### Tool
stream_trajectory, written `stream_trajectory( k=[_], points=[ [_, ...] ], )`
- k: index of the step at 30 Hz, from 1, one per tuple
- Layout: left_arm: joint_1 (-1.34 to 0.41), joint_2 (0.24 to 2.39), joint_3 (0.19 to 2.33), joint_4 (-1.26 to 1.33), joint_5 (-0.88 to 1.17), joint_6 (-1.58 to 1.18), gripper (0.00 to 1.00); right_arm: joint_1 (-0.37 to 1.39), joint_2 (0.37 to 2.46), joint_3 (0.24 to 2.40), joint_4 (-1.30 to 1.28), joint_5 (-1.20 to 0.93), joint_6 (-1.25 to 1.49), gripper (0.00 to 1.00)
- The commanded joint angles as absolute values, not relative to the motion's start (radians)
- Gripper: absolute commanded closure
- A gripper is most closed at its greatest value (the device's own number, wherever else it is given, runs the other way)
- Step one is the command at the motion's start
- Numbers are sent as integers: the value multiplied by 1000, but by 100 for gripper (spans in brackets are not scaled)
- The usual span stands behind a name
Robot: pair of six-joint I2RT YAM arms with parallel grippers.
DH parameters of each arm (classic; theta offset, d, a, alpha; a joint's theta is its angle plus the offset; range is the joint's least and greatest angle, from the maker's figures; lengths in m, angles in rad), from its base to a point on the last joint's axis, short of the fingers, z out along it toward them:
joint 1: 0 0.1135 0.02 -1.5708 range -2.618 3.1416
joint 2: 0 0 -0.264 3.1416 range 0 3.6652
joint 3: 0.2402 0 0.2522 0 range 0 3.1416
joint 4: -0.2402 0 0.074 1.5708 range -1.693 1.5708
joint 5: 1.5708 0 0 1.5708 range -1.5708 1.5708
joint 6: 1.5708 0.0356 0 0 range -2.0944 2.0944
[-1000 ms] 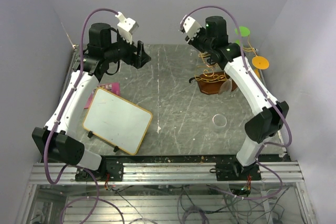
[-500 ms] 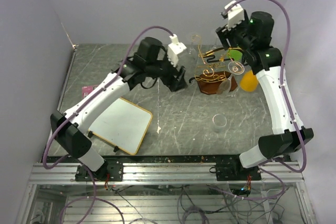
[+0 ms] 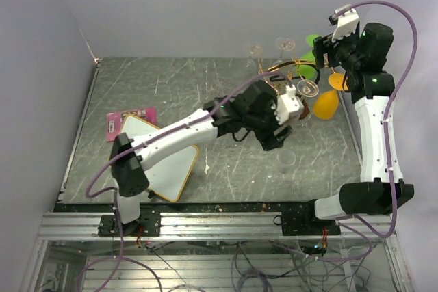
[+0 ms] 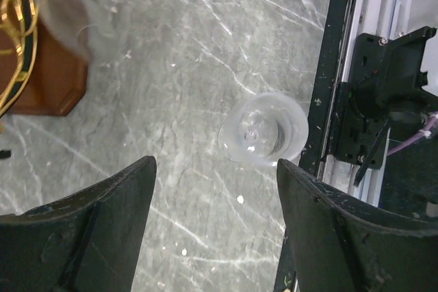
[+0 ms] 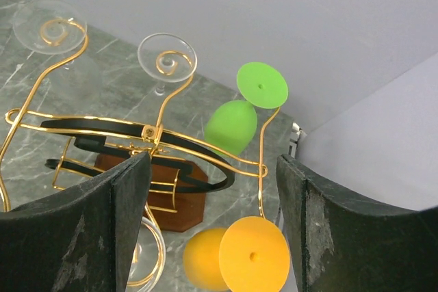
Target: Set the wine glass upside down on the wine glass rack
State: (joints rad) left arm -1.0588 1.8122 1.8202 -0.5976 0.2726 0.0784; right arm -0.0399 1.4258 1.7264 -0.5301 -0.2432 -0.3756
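A clear wine glass (image 3: 285,158) stands upright on the grey table, near the front right. From above in the left wrist view, the wine glass (image 4: 265,130) lies just ahead of my left gripper (image 4: 215,169), which is open and empty. That left gripper (image 3: 274,138) hovers a little left of the glass. The wine glass rack (image 3: 287,87), gold and black wire on a brown base (image 4: 41,66), holds three clear glasses, a green glass (image 5: 233,124) and an orange glass (image 5: 254,256) upside down. My right gripper (image 5: 212,162) is open, high beside the rack (image 5: 137,135).
A wood-framed white board (image 3: 154,158) lies at the front left with a pink packet (image 3: 130,115) behind it. The table's black front rail (image 4: 342,66) and the right arm's base (image 4: 390,100) lie close to the clear glass. The right wall stands just beyond the rack.
My left arm has swung from the far left across to the clear glass. My right gripper has opened and pulled up and right, away from the rack.
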Motion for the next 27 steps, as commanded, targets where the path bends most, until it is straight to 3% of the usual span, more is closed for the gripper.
stream_trajectory(
  k=[1,13,27],
  points=[
    [-1123,1906,1947,-637,179,141,19,-64,1400,1701,-497,-327,-337,27],
    [-1149,2098,2114,-764,192,246,24,-74,1393,1717,-508,-349,-342,26],
    [-1163,2219,2243,-882,210,287,57,-89,1374,1688,-503,-370,-345,26]
  ],
)
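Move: The standing clear wine glass is roughly 5 cm to the right of my left hand, 4 cm back and 17 cm below. The clear glass hung on the rack's near side is some 16 cm ahead and 10 cm right, 10 cm lower. The rack's middle is about 27 cm ahead and 8 cm right, 14 cm lower. From my idle right hand, the standing glass is some 25 cm back, 12 cm left and 32 cm below. I sweep my left hand down and to the right towards the standing glass, the 5 cm or so of rightward travel nearly all early, then sink steadily to about 9 cm lower beside its rim. The fingers tip some 15 degrees steeper towards the table, and in the second half they draw in from wide to about half open, with the rim's forward wall between the tips, one finger seemingly inside the bowl. ##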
